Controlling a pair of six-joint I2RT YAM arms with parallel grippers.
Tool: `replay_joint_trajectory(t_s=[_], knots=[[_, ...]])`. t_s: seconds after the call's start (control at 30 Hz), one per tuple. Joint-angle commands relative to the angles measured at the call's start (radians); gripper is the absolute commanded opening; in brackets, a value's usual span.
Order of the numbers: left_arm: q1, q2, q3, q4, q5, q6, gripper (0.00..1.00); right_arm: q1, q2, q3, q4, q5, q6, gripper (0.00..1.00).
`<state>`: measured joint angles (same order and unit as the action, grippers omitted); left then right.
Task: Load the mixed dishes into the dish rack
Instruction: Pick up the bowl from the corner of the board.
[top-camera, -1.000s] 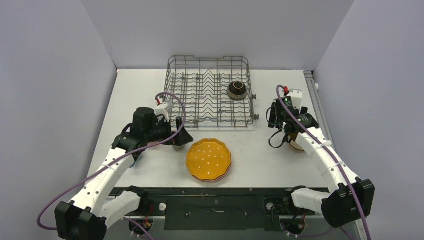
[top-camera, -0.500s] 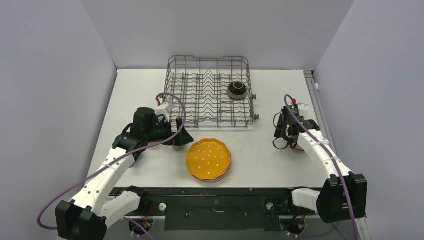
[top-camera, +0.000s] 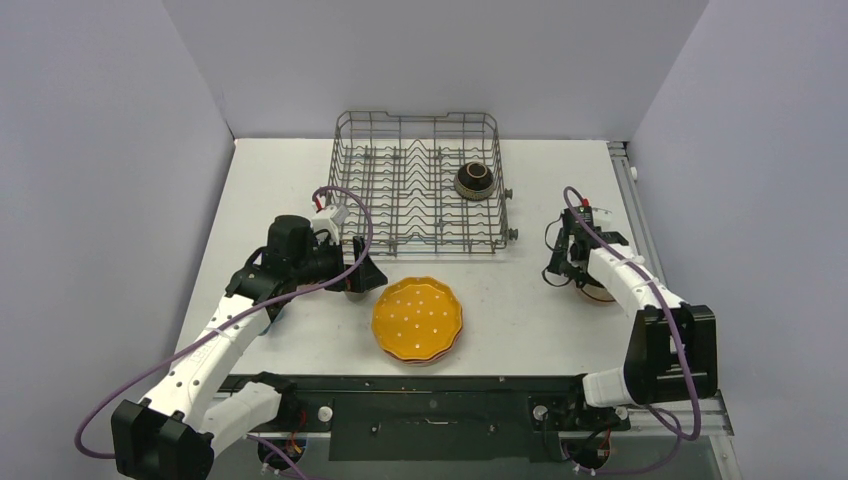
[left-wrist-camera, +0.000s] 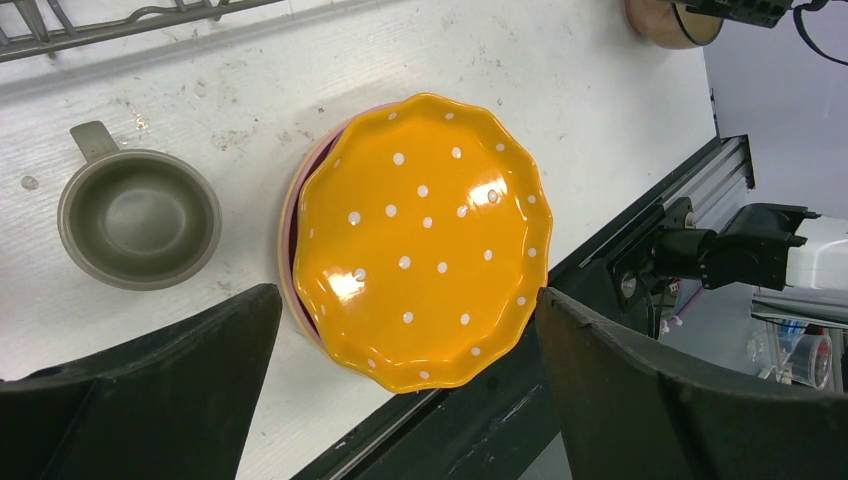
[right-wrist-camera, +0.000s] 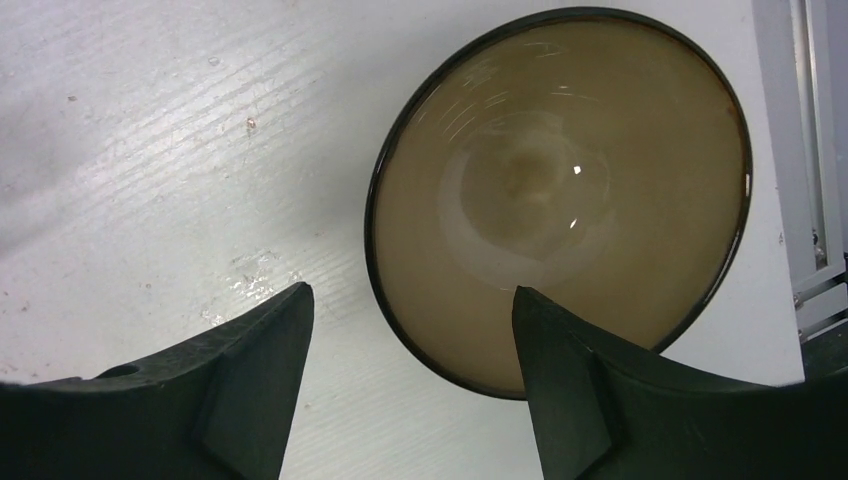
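Note:
The dish rack (top-camera: 415, 185) stands at the back with a dark brown bowl (top-camera: 474, 180) in its right side. A scalloped orange white-dotted plate (top-camera: 418, 318) (left-wrist-camera: 425, 240) lies on a pink plate (left-wrist-camera: 290, 235) near the front. My left gripper (top-camera: 356, 273) (left-wrist-camera: 407, 298) hangs open above the plate's left side, next to a grey-green cup (left-wrist-camera: 140, 218). My right gripper (top-camera: 571, 264) (right-wrist-camera: 410, 292) is open and low over a terracotta bowl (top-camera: 600, 292) (right-wrist-camera: 560, 190). One finger is over the bowl's tan inside, the other over the table, with the dark left rim between them.
The rack's lower edge (left-wrist-camera: 100, 25) shows at the top of the left wrist view. A metal rail (top-camera: 628, 180) runs along the table's right edge, close to the terracotta bowl. The black front bar (top-camera: 430, 385) lies just below the plates.
My right arm has folded back and dropped its gripper toward the terracotta bowl's left rim, and its jaws have narrowed a little. The left arm and the dishes have not moved.

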<state>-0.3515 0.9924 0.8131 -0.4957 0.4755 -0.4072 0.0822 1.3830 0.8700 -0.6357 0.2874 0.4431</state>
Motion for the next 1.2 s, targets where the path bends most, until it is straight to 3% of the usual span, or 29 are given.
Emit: replay_joint_trajectory(t_s=[0.0, 0.5, 0.7, 0.77, 1.17], knots=[[0.003, 0.0, 0.007, 0.041, 0.009, 0.006, 0.96, -0.013, 0.036, 0.025, 0.054, -0.007, 0.01, 0.67], [0.003, -0.008, 0.005, 0.038, 0.008, 0.01, 0.96, -0.015, 0.104, 0.022, 0.06, -0.032, -0.013, 0.39], [0.003, -0.013, 0.003, 0.036, 0.008, 0.011, 0.96, -0.015, 0.114, 0.024, 0.061, -0.057, -0.021, 0.16], [0.003, -0.014, 0.003, 0.036, 0.007, 0.011, 0.96, -0.015, 0.115, 0.026, 0.061, -0.068, -0.023, 0.02], [0.003, -0.009, 0.003, 0.031, 0.001, 0.013, 0.96, 0.03, 0.043, 0.029, 0.057, -0.099, -0.027, 0.0]])
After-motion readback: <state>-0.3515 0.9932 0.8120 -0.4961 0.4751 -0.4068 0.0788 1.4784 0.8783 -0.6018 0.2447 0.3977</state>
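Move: The bowl at the board's corner lies about 5 cm to the right of the right hand, roughly level with it fore and aft, its middle some 4 cm below. The bowl already in the rack is about 25 cm ahead and 23 cm to the left; the yellow plate is some 34 cm left and 6 cm back, about 6 cm lower. From the idle left hand, the corner bowl lies around 49 cm right, 5 cm ahead and 15 cm down. Down about 2.5 cm, nearly straight, the right hand sinks to the bowl's left rim, one finger outside the wall and the other over the inside, and the half-open fingers close as it goes. It then holds that height while they shut almost fully, pinching the thin rim between the fingertips. ##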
